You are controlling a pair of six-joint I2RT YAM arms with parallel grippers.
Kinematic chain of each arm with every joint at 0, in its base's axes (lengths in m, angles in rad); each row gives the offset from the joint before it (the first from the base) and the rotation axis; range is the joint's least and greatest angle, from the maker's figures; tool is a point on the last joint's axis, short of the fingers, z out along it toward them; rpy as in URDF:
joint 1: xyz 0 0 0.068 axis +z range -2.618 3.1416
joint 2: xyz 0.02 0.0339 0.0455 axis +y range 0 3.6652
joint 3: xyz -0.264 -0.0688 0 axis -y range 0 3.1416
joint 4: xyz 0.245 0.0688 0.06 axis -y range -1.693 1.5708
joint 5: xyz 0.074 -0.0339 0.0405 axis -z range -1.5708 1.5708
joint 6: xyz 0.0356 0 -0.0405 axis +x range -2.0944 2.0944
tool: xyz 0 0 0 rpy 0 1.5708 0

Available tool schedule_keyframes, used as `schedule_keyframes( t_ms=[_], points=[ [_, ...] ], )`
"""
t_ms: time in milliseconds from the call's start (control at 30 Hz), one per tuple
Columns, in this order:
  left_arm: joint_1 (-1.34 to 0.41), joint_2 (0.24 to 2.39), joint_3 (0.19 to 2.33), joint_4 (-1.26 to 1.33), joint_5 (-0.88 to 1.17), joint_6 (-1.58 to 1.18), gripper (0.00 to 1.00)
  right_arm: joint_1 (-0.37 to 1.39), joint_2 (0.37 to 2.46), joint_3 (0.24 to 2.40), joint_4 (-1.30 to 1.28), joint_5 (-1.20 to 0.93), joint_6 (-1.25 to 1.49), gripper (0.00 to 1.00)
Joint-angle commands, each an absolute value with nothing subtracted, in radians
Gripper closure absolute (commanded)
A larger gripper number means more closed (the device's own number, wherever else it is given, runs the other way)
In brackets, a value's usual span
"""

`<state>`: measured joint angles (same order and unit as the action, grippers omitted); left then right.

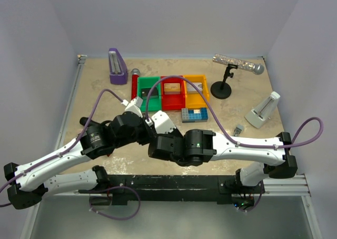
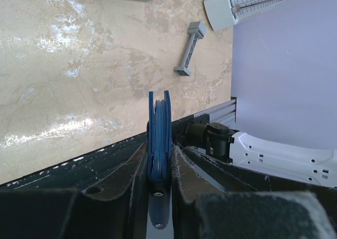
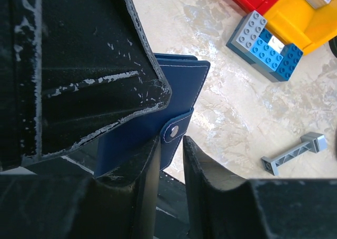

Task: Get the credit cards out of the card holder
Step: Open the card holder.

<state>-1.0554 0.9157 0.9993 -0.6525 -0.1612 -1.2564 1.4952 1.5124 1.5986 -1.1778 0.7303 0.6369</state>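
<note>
The navy-blue card holder [image 2: 159,128] stands on edge, folded shut, above the table's near edge. My left gripper [image 2: 159,152] is shut on its lower part, one finger on each side. Seen from the right wrist, the card holder [image 3: 181,76] sticks out from behind the left gripper's black finger [image 3: 79,65]. Its snap tab [image 3: 176,131] hangs between the fingers of my right gripper [image 3: 171,144]. That gripper is narrowly open, with a slit of light between the tab and the right finger. The credit cards are hidden inside the holder. From above, both grippers [image 1: 151,132] meet near the front rail.
A blue and grey toy-brick plate [image 1: 194,114] lies just beyond the grippers, in front of green, red and yellow bins [image 1: 172,91]. A small grey strut [image 1: 238,129] and a white metronome [image 1: 263,111] lie to the right. A microphone stand [image 1: 224,86] and a purple metronome [image 1: 117,66] stand at the back.
</note>
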Motion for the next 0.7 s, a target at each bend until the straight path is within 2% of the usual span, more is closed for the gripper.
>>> schedule_keyframes(
  t_ms=[0,400,667],
  points=[
    [-1.074,0.877,1.012,-0.517,-0.101,-1.290,1.00,1.477,1.508,1.601,-1.197,0.730,0.661,0.74],
    [-1.083,0.877,1.012,-0.511,-0.103,-1.282,1.00,1.463,1.491,1.575,-1.190,0.713,0.669,0.85],
    [-1.086,0.879,1.015,-0.508,-0.103,-1.276,1.00,1.451,1.479,1.552,-1.175,0.684,0.669,0.99]
  ],
)
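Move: The card holder is still held edge-up in the left hand. Its strap with the snap sits right at the right fingertips, barely 1 cm ahead of the right hand and level with it sideways and in height. From the left hand the strap is some 3 cm to the right, 1 cm ahead and about 1 cm lower. The blue brick block stands about 15 cm ahead of the right hand, 9 cm to its right and 23 cm below; the grey bridge piece is roughly 8 cm ahead, 25 cm right and just as low. Sinking only about half a centimetre and tipping down a few degrees, the right hand otherwise stays at the strap while its fingers, already partly closed, shut almost fully, their tips pinching the strap's end beside the snap. The left hand keeps its pinch on the card holder and holds it practically still. ##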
